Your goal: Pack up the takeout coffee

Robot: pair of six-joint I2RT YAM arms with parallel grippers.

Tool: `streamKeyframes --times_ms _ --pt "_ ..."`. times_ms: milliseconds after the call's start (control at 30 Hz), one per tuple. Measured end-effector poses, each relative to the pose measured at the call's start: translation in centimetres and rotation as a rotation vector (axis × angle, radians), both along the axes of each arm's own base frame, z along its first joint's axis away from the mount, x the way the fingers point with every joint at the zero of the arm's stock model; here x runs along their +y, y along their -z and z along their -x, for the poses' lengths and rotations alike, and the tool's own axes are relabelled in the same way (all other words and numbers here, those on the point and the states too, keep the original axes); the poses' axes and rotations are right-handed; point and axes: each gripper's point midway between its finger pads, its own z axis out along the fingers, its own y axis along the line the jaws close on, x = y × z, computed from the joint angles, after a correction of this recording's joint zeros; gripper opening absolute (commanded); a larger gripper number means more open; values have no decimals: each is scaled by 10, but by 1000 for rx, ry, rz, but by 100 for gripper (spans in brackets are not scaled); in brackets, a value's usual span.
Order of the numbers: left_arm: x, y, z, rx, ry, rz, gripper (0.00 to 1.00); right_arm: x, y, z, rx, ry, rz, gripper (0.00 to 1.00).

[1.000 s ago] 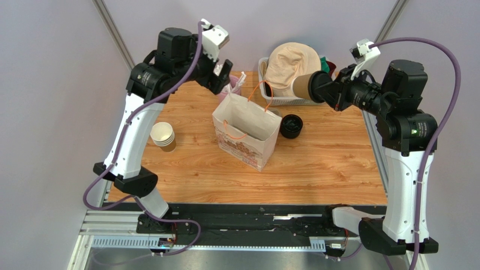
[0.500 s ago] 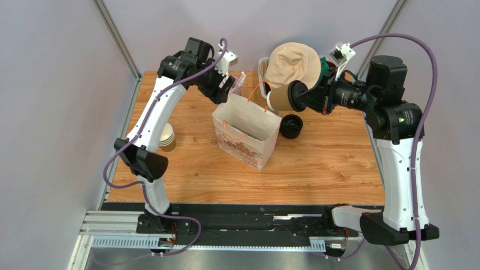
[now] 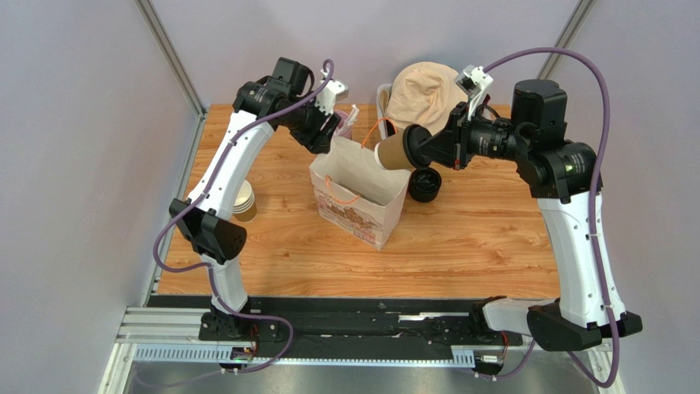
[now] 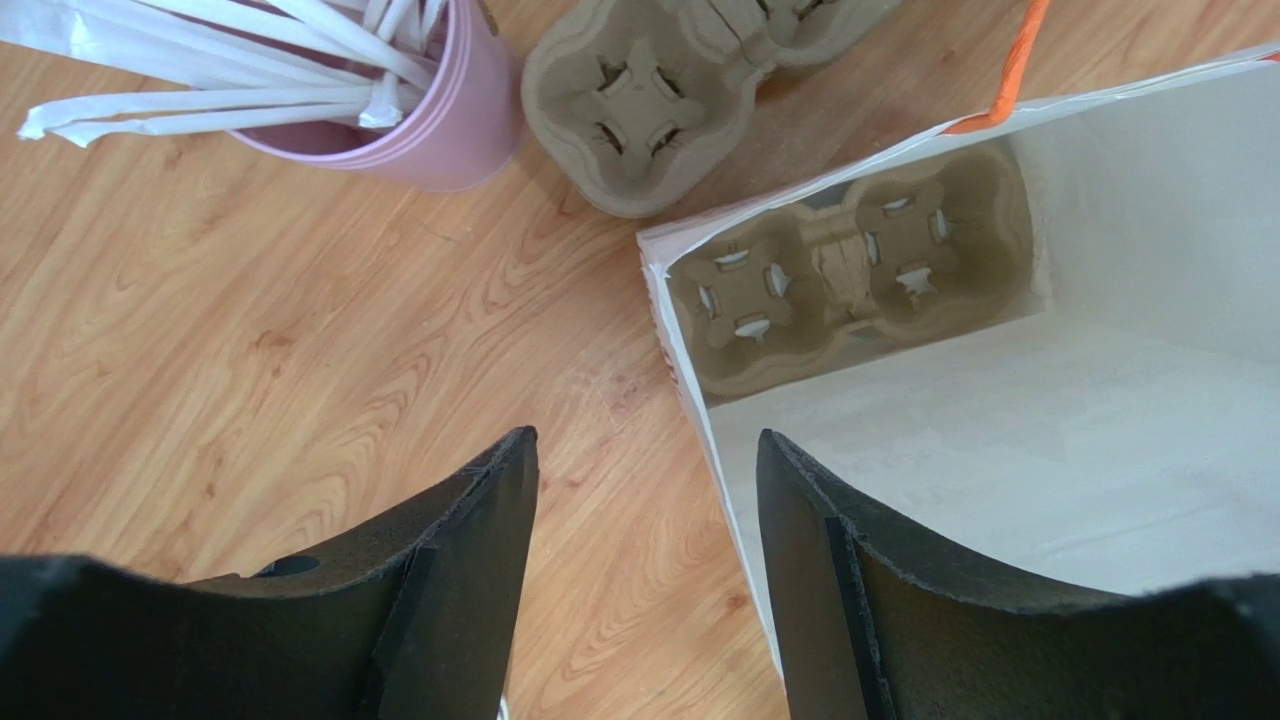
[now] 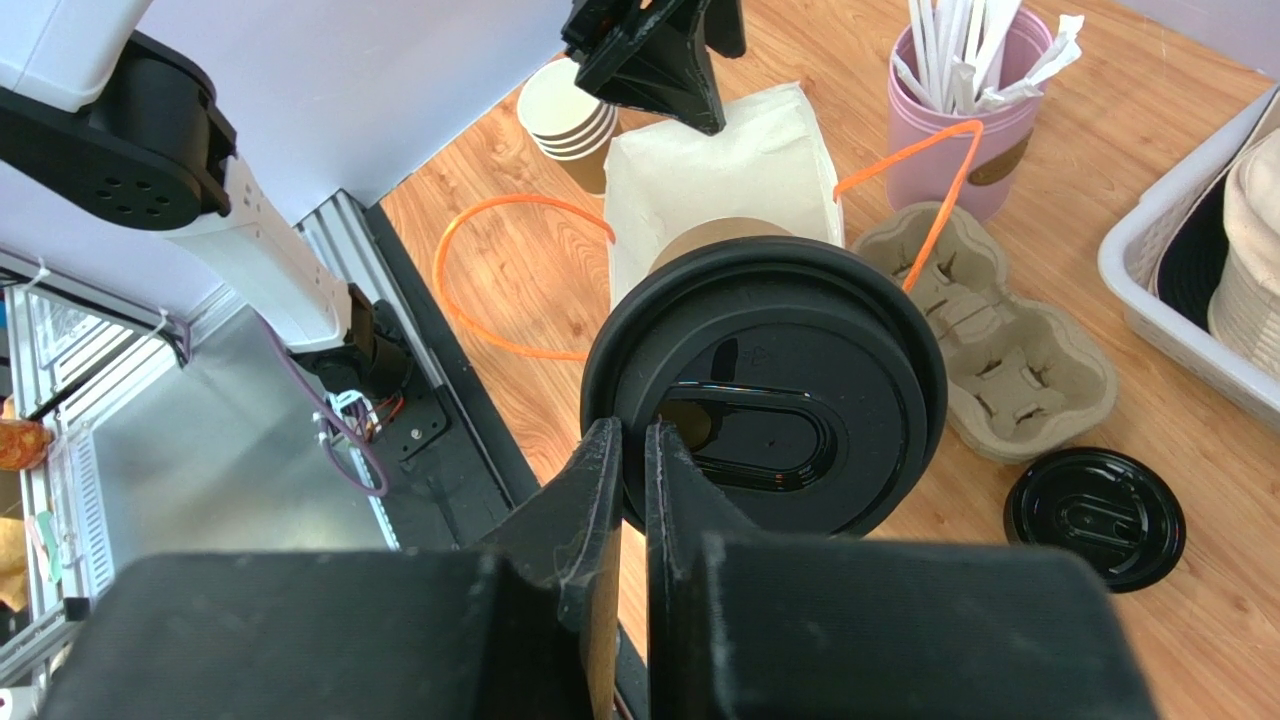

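The takeout coffee (image 3: 394, 153), a brown paper cup with a black lid (image 5: 766, 383), hangs tilted on its side over the right rim of the white paper bag (image 3: 361, 193). My right gripper (image 3: 421, 148) is shut on the lid's rim, the fingers pinching it in the right wrist view (image 5: 633, 428). My left gripper (image 3: 329, 135) is at the bag's far left corner. It stands open (image 4: 646, 450), and the bag's white edge (image 4: 706, 450) runs between its fingers without touching them. A cardboard cup carrier (image 4: 849, 270) lies inside the bag.
A second cardboard carrier (image 5: 1007, 353) and a pink cup of straws (image 5: 969, 105) stand behind the bag. Loose black lids (image 3: 425, 184) lie to its right. Stacked lidless cups (image 3: 238, 199) sit at the left. A white basket (image 3: 384, 98) with a beige hat is at the back.
My right arm has carried the coffee leftward from the basket to above the bag's mouth. My left gripper has come down to the bag's corner and its jaws have narrowed.
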Motion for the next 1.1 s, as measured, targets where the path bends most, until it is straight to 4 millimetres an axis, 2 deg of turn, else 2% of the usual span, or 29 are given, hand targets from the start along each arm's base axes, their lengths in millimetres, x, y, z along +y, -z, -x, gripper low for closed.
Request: streamKeyframes --times_ms 133,167,233,267,300,467,667,733,867,1000,1100 --pt "-2 3 4 24 7 7 41 3 5 -5 9 13 18 0" --pt "-2 5 4 30 8 7 28 4 7 -6 10 17 25 0" --pt "-2 8 4 39 5 5 15 7 10 -7 13 18 37 0" --pt "-2 10 4 47 0 4 4 9 11 -7 16 17 43 0" --pt "-2 12 5 56 -7 2 0 12 13 -7 18 15 49 0" --pt "2 25 6 105 -70 -11 0 22 27 -15 47 16 84 0" --pt "14 41 17 138 -188 -53 0 43 54 -28 105 10 158 0" --pt "21 37 23 113 -225 -73 0 49 60 -32 117 8 179 0" --pt "36 17 39 37 -289 -82 0 56 65 -37 120 17 213 0" --pt "50 -3 48 -29 -350 -71 0 55 49 -45 72 48 224 0" --pt "57 -10 54 -49 -380 -64 7 56 35 -51 29 68 216 0"
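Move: The left hand's half-open fingers are right at the paper bag's left-end rim; the bag mouth's middle lies about 9 cm to the right and 5 cm back, level with them. The straw cup stands 10 cm ahead and 2 cm right, the drink carrier 5 cm ahead and 13 cm right. From the right hand, holding the coffee by its lid, the mouth is 12 cm left, 3 cm ahead, 12 cm lower; the spare lid, 12 cm ahead and 4 cm right. Sinking as they close, the left fingers pinch the bag's left-end rim, dip about 4 cm in all, then swing left and back some 5 cm each while rising again, dragging the bag and turning counter-clockwise about 20 degrees. The right hand keeps its grip on the lidded coffee and carries it left and forward, dipping some 6 cm before partly rising, its fingertips tipping further down. ##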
